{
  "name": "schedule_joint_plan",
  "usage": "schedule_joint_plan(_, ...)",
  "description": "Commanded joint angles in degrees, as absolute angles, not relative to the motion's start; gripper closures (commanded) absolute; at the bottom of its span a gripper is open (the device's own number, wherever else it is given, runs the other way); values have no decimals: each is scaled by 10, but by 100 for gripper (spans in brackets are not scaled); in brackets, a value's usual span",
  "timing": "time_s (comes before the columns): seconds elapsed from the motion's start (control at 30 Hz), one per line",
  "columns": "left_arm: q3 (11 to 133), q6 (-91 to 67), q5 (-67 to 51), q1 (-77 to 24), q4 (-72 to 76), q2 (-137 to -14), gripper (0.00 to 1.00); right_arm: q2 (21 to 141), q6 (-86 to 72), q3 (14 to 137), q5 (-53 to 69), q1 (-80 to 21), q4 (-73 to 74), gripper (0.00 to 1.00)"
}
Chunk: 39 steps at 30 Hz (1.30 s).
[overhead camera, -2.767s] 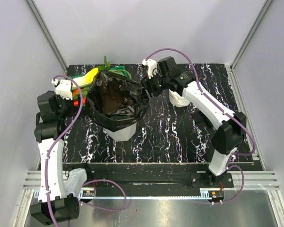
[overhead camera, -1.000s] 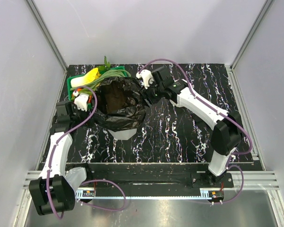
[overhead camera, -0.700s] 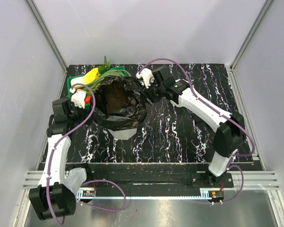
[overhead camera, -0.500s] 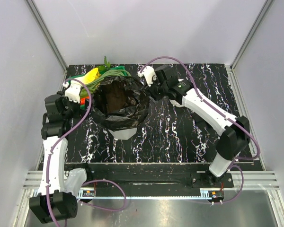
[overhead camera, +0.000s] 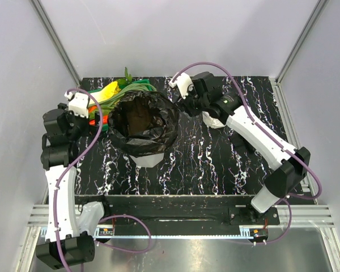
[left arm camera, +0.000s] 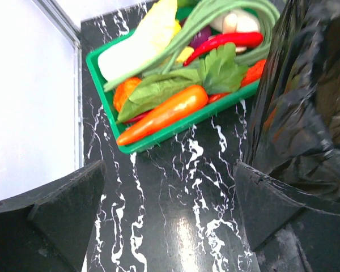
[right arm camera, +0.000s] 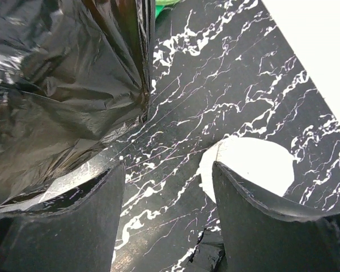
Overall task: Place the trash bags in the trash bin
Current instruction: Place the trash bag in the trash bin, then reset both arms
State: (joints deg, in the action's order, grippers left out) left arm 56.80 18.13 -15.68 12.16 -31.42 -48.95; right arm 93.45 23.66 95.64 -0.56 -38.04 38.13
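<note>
A glossy black trash bag (overhead camera: 141,122) lines the trash bin, spread open over its rim; only the bin's white base (overhead camera: 147,160) shows below the film. My left gripper (overhead camera: 97,117) hangs just left of the bin, open and empty, over the dark table. In the left wrist view the left gripper (left arm camera: 167,192) frames bare table, with the bag (left arm camera: 306,102) at the right. My right gripper (overhead camera: 182,106) sits just right of the bin's rim. In the right wrist view the right gripper (right arm camera: 167,187) is open with nothing between its fingers, and the bag (right arm camera: 62,85) lies at the upper left.
A green basket (left arm camera: 158,136) of toy vegetables stands behind and left of the bin, close to my left gripper. The same basket (overhead camera: 93,93) shows at the back left. A white roll of plastic (overhead camera: 215,120) lies right of the bin, beside my right fingers (right arm camera: 272,221).
My left arm has drawn back to the left, away from the bin's rim. My right gripper has moved right and back off the bag's edge, and its jaws have widened.
</note>
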Motion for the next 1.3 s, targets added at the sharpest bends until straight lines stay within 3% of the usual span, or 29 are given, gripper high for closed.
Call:
schedule_joint_plan(0.0,635,156,-169,126,-301,-489,1,899,240,1002,-5,-383,396,31)
schedule_joint_plan(0.57,757,98,-210,149,-271,-581,1,867,215,1000,-26,-367,390,26)
schedule_joint_plan(0.97,833,40,-243,167,-216,-641,1,812,78,962,-25,-226,310,11)
schedule_joint_plan(1.03,845,32,-240,167,-207,-649,1,798,60,948,-33,-201,295,1)
schedule_joint_plan(1.27,883,20,-228,176,-200,-680,1,754,17,911,-66,-124,269,0)
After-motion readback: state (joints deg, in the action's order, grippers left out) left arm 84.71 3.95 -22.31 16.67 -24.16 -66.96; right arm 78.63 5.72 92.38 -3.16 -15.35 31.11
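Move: The trash bin, already lined with the black trash bag, stands between my hands: its middle is about 19 cm right and 3 cm ahead of my left hand, and about 16 cm left and 5 cm back of my right, some 13 cm below both. The vegetable crate is about 15 cm ahead, 6 cm right and 23 cm below my left hand. The white bag lies some 13 cm right, 7 cm ahead and 22 cm below my right. With both hands already clear of the liner, I back off from the bin. My left hand climbs about 15 cm while easing forward 7, its fingers tipping up and staying open. My right first lifts slowly, then swings away to the right, about 17 cm in all, still rising, turning clockwise roughly 30 degrees and rolling as its part-open fingers spread wide. ##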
